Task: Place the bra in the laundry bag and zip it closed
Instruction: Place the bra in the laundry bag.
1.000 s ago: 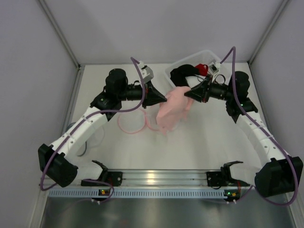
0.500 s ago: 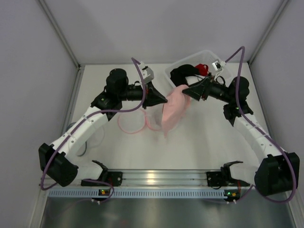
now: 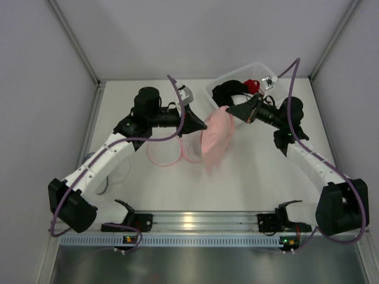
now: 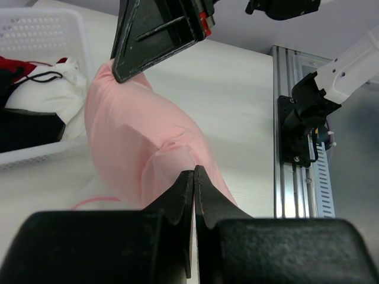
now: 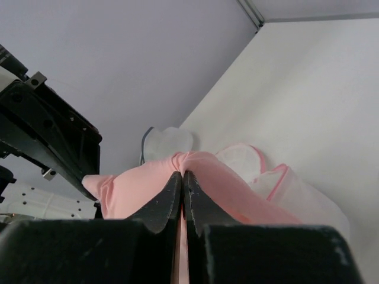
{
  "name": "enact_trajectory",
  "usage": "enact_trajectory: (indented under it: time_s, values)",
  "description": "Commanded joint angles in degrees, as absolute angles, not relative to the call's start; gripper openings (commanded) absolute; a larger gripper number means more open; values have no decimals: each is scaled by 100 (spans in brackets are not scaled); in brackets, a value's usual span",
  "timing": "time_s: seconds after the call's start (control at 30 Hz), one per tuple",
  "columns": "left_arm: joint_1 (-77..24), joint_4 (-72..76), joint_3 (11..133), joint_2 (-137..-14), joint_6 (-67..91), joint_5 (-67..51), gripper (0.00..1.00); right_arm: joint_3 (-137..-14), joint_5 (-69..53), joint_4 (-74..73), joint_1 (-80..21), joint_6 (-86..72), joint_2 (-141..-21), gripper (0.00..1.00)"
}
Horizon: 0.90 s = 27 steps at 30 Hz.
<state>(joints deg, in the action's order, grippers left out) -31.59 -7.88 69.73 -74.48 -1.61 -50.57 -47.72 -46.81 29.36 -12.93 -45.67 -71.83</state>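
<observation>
The pink bra (image 3: 215, 139) hangs above the table, stretched between both grippers. My left gripper (image 3: 204, 125) is shut on its left end; in the left wrist view the jaws (image 4: 194, 171) pinch a fold of the pink fabric (image 4: 136, 139). My right gripper (image 3: 230, 111) is shut on the upper right end, its tips (image 5: 182, 173) biting a bunch of the bra (image 5: 228, 186). The laundry bag (image 3: 176, 152), white mesh with pink trim, lies on the table below and left of the bra, and shows under it in the right wrist view (image 5: 296, 195).
A white basket (image 3: 260, 72) holding black, red and white garments stands at the back right, just behind my right gripper. A pale rounded mesh item (image 3: 99, 173) lies under my left arm. The rail (image 3: 195, 223) runs along the near edge.
My right gripper let go, shifted up and left, and shut again on the bra's upper end. The bra now hangs narrower and more folded. My left gripper kept its hold.
</observation>
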Motion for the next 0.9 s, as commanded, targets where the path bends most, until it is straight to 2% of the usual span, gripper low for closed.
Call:
enact_trajectory:
  time_s: [0.0,0.03,0.07,0.13,0.17,0.2,0.3,0.33,0.47,0.57,0.7,0.87]
  values:
    - [-3164,-1054,6829,-7251,-290,-4756,5,-5185,-4807,3040,-1371,-4210,-6812,0]
    - [-3155,-1046,6829,-7234,-133,-4703,16,-5194,-5008,3128,-1380,-4193,-6768,0]
    - [-3155,-1055,6847,-7242,-71,-4667,33,-5212,-5105,3303,-1380,-4192,-6741,0]
    - [-3164,-1055,6960,-7251,-18,-4414,50,-5247,-5429,3401,-1371,-4166,-6767,0]
    - [-3155,-1046,7004,-7268,148,-4290,54,-5317,-5536,3401,-1371,-4123,-6785,0]
    - [-3164,-1028,7031,-7269,167,-4115,67,-5343,-5642,3375,-1380,-4079,-6803,0]
    - [-3147,-1011,7145,-7207,246,-3464,72,-5353,-6020,3454,-1380,-3929,-6812,0]
    - [-3146,-1002,7163,-7164,220,-3367,98,-5370,-6168,3419,-1380,-3816,-6785,0]
    - [-3146,-967,7233,-6883,53,-2534,98,-5519,-6644,3103,-1380,-3323,-6689,0]
    - [-3112,-835,7339,-6890,-167,-2495,98,-5782,-6811,2357,-1380,-2726,-6662,0]
    - [-3111,-966,7750,-7293,-316,-3757,98,-6029,-6829,1969,-1380,-2443,-6776,0]
    - [-3111,-1002,8042,-7707,-18,-4763,98,-6047,-6610,1908,-1380,-2461,-6811,0]
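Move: My left hand pinches one end of the bra, whose middle hangs about 3 cm back, 4 cm right and 6 cm below; from my right hand, pinching the other end, that middle is some 10 cm back, 4 cm left and 4 cm down. The laundry bag lies about 6 cm ahead of my left hand, 2 cm left and 28 cm below. The white bin is roughly 29 cm ahead of that hand, 21 cm right and 25 cm lower. I open my left fingers wide and let go of the bra, dipping about 2 cm as I slide forward some 4 cm, then rising clear to about 5 cm above where I began, the hand swung counter-clockwise. My right fingers keep their pinch and carry the bra back and up, about 5 cm each way, turning counter-clockwise and tilting by 20 degrees or so. ##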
